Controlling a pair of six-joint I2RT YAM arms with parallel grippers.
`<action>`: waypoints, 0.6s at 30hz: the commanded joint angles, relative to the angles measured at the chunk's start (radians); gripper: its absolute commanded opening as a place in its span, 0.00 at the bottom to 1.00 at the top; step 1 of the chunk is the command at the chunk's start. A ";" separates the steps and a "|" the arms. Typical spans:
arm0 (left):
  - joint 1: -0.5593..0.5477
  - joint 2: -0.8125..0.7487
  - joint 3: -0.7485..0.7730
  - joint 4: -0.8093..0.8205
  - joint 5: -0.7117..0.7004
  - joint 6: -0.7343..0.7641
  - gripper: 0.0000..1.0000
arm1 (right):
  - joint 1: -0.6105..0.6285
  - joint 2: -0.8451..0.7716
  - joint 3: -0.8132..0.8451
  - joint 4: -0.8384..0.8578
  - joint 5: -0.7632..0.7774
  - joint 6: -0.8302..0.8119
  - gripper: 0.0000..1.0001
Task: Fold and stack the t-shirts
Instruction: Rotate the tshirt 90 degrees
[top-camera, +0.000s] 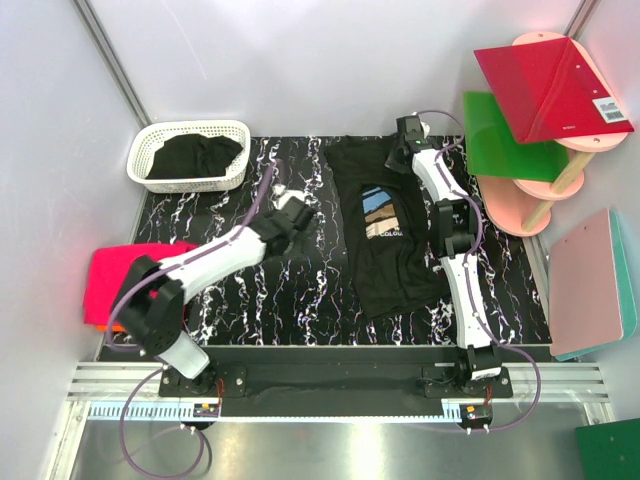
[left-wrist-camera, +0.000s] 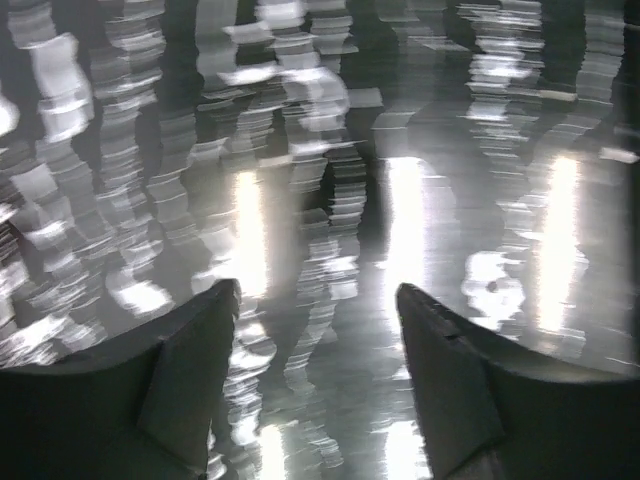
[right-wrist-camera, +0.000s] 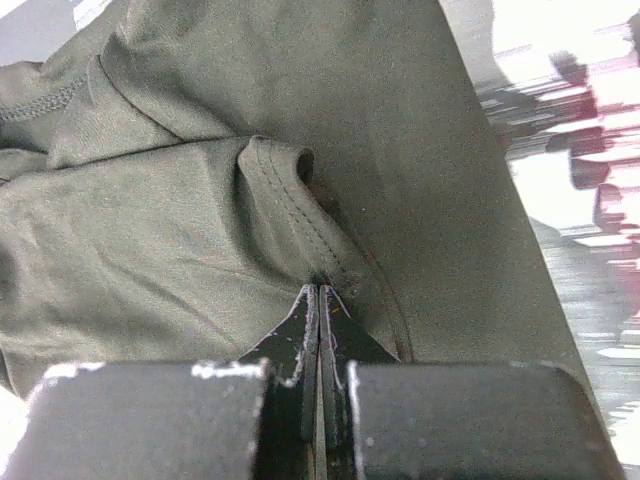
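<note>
A black t-shirt with a blue, tan and white print lies spread on the marbled table, partly folded. My right gripper is at its far right corner. In the right wrist view the gripper has its jaws pressed together on a stitched hem of the dark cloth. My left gripper hovers over bare table left of the shirt, open and empty. In the left wrist view the gripper has only blurred table between its fingers. A folded hot-pink shirt lies at the left edge, with orange showing under it.
A white lattice basket at the back left holds a crumpled black shirt. Stiff red and green boards rest on a pink stand at the back right. A pink board lies off the table's right edge.
</note>
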 joint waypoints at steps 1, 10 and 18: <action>-0.095 0.140 0.134 0.126 0.130 -0.008 0.55 | -0.014 -0.081 -0.050 -0.053 0.106 0.001 0.00; -0.232 0.308 0.281 0.216 0.255 -0.046 0.00 | -0.017 -0.223 -0.163 -0.067 0.157 -0.054 0.00; -0.284 0.377 0.328 0.301 0.428 -0.052 0.00 | -0.015 -0.464 -0.390 0.004 0.115 -0.077 0.00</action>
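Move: The right hand's shut fingertips are already down on the far end of the t-shirt, whose middle lies about 20 cm back from them and roughly level with them sideways; the coloured print is some 15 cm back and 4 cm to the left. From the left hand, the t-shirt's middle is about 11 cm ahead, 26 cm to the right and 8 cm below, with the print about 15 cm ahead and 24 cm to the right. The left hand sweeps about 20 cm to the right towards the t-shirt, shutting its half-open, empty fingers early on and turning some 25 degrees clockwise, until it hangs over the shirt's left edge a little nearer the base than the print. Meanwhile the right hand, fingers kept shut, finishes its rightward push along the cloth at the shirt's far end, about 4 cm more, then draws back about 5 cm and rises some 4 cm off the fabric. ##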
